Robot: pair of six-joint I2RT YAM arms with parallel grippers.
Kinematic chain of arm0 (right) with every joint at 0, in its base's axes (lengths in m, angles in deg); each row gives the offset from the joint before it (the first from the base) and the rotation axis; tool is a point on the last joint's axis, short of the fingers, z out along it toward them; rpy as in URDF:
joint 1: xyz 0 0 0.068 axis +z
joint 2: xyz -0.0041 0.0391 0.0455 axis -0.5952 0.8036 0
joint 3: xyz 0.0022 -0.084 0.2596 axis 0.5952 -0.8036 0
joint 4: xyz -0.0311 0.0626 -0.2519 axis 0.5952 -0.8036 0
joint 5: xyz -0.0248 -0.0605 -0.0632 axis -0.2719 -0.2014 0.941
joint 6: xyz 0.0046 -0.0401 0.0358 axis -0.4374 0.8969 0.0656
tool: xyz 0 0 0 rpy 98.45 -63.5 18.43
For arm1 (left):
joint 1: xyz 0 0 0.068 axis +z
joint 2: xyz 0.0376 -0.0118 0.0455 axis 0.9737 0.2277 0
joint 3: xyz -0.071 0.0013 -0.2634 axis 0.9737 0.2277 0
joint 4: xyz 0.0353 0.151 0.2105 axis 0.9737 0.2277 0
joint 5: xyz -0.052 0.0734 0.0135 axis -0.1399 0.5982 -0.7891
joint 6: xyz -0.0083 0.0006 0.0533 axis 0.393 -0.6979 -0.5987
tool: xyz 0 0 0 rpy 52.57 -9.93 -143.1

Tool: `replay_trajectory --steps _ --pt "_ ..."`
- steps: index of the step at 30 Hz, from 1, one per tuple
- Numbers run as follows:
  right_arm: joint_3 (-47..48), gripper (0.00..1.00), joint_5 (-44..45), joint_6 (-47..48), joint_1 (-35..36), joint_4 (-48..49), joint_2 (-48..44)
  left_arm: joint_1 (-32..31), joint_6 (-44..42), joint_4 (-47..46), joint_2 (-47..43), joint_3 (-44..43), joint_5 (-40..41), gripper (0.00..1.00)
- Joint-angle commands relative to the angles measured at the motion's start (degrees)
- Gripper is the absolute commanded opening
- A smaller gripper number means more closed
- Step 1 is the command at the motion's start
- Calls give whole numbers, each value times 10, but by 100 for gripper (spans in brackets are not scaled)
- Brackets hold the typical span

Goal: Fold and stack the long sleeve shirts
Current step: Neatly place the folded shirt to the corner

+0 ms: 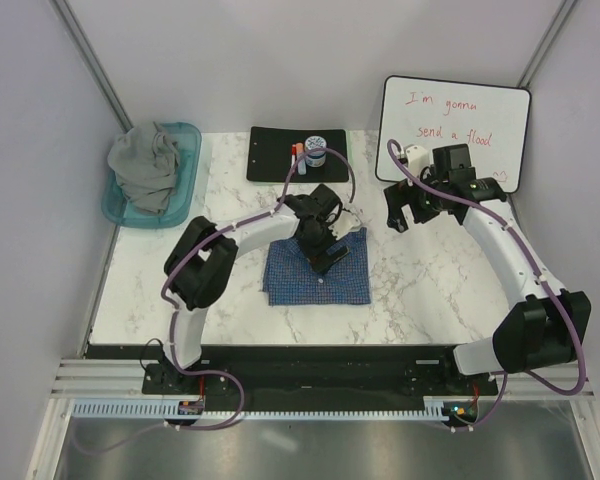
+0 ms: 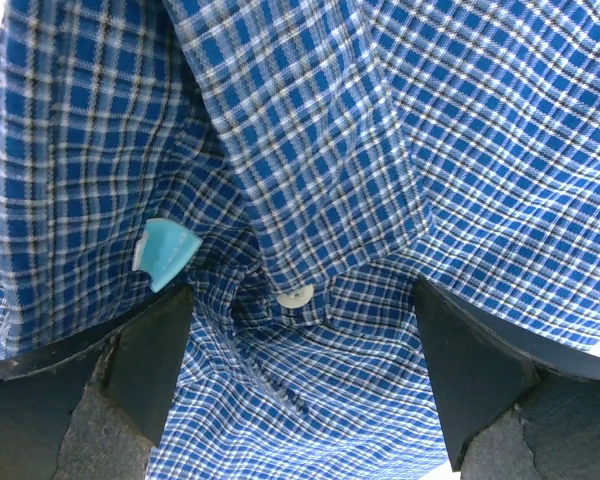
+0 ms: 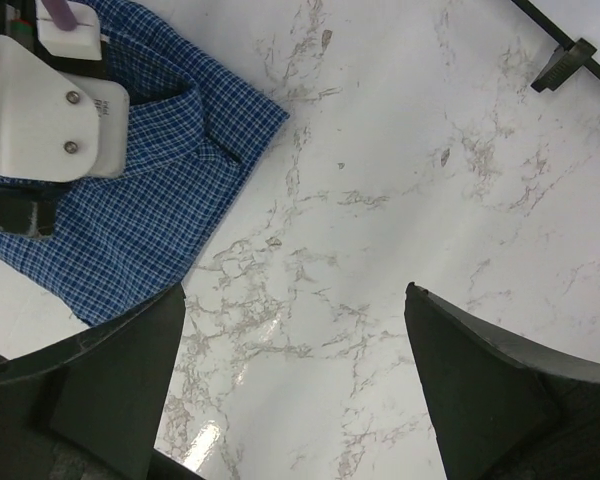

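The blue-and-white checked shirt lies folded into a rough square in the middle of the marble table. My left gripper points down just above it, open, its fingers straddling the collar, a white button and a teal tag. Nothing is clamped between them. The grey shirt sits crumpled in the teal tub at the back left. My right gripper hovers open over bare marble right of the checked shirt, holding nothing.
A black clipboard with a small jar on it lies at the back centre. A whiteboard with red writing leans at the back right. A black stand foot shows in the right wrist view.
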Motion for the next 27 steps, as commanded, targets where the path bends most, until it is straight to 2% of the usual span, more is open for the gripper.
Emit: replay_trajectory --steps 1,5,11,16,17,21,27 --pt "2 98 5 0 -5 -3 -3 60 -77 57 -8 93 -20 98" --pt "20 98 8 9 -6 -18 4 103 -145 67 -91 207 -21 98" --pt "49 98 11 11 -7 -36 20 229 -232 81 -182 332 2 98" --pt "68 98 4 -1 -7 -45 34 327 -369 68 -241 424 31 98" --pt "70 98 3 -3 -7 -48 36 363 -411 59 -243 435 55 98" --pt "89 98 1 -10 -8 -55 46 459 -501 55 -229 438 68 98" --pt "103 98 6 -15 -7 -64 57 564 -606 37 -173 400 96 98"
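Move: Under the left hand's open fingers lies the folded shirt, its middle about 3 cm to their left and 2 cm back. The bare spot at the table's near left corner where it can go is some 38 cm left and 5 cm back. The basket stands about 47 cm left and 22 cm ahead, the black mat roughly 28 cm ahead and 8 cm left. From the right hand, the shirt is about 21 cm left, 7 cm back and 17 cm below. Dragging the shirt flat along the table, the left hand sweeps about 35 cm to its left, drifting some 4 cm back and sinking slightly, to the bare area in front of the basket. Its fingers stay wide open, still pressing down on the shirt near the collar, while the wrist rolls some 10 degrees so they point more nearly straight down. ##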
